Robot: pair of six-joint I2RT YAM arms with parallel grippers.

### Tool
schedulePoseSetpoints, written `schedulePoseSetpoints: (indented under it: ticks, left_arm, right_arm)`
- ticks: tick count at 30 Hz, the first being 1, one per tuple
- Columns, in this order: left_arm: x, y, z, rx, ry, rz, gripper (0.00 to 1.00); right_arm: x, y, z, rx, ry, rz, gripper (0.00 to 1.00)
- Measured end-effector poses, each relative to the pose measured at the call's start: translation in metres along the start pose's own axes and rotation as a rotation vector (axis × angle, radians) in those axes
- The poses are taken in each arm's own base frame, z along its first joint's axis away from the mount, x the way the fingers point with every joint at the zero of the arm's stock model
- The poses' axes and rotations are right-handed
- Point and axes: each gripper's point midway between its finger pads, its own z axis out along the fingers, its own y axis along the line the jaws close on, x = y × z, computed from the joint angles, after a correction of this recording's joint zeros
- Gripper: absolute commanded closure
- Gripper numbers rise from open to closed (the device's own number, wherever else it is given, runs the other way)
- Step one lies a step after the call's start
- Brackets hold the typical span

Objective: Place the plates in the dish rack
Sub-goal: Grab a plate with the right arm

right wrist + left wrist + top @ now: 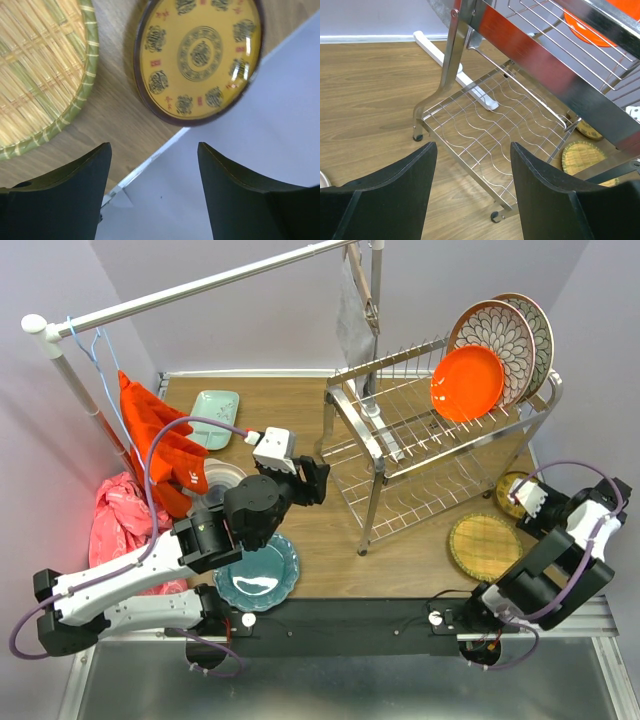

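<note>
The dish rack (400, 455) stands right of centre, its lower wire shelf (490, 130) close ahead in the left wrist view. On its top tier stand an orange plate (466, 382) and two brown-rimmed floral plates (500, 340). A teal scalloped plate (258, 575) lies near my left arm's base. A white-grey plate (222, 478) and a pale green one (213, 418) lie at the left. My left gripper (473, 145) is open and empty, facing the rack's left legs. My right gripper (154, 152) hangs open over the table's right edge, just short of the dark-yellow patterned plate (200, 55) and beside the yellow woven plate (40, 70).
A long white clothes rail (200, 285) crosses the back, with a grey cloth (357, 315) hanging over the rack's rear left. Its white foot (455, 75) runs under the rack. Red-orange cloth (165, 445) and a pink bag (115, 515) crowd the left edge.
</note>
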Motion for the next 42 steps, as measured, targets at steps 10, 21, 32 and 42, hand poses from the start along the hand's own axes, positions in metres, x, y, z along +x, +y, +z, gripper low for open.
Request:
schedulePoseSetpoints:
  ticks: [10, 21, 32, 42]
  left_arm:
    - [0.005, 0.000, 0.002, -0.005, 0.015, -0.001, 0.31]
    - [0.009, 0.002, 0.001, -0.017, 0.030, -0.024, 0.31]
    - [0.011, 0.003, 0.001, -0.022, 0.038, -0.037, 0.31]
    - [0.013, 0.004, 0.001, -0.027, 0.043, -0.051, 0.31]
  right_arm:
    - [0.005, 0.013, 0.028, -0.070, -0.055, -0.046, 0.29]
    - [0.013, 0.019, 0.050, -0.060, -0.064, -0.063, 0.34]
    - [0.018, 0.007, 0.059, -0.012, -0.063, -0.096, 0.55]
    - [0.021, 0.004, 0.065, -0.004, -0.065, -0.116, 0.84]
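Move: The yellow patterned plate's middle is about 9 cm ahead of the right hand, neither left nor right, and some 7 cm below. At the same level, the woven plate lies roughly 10 cm to the hand's left and 5 cm back, and the rack's nearest foot about 10 cm ahead and 10 cm left. From the left hand the yellow plate is around 58 cm right, 9 cm ahead, 33 cm below. The right hand sinks about 6 cm, then edges forward some 2 cm, its fingers closing about the plate's near rim. ##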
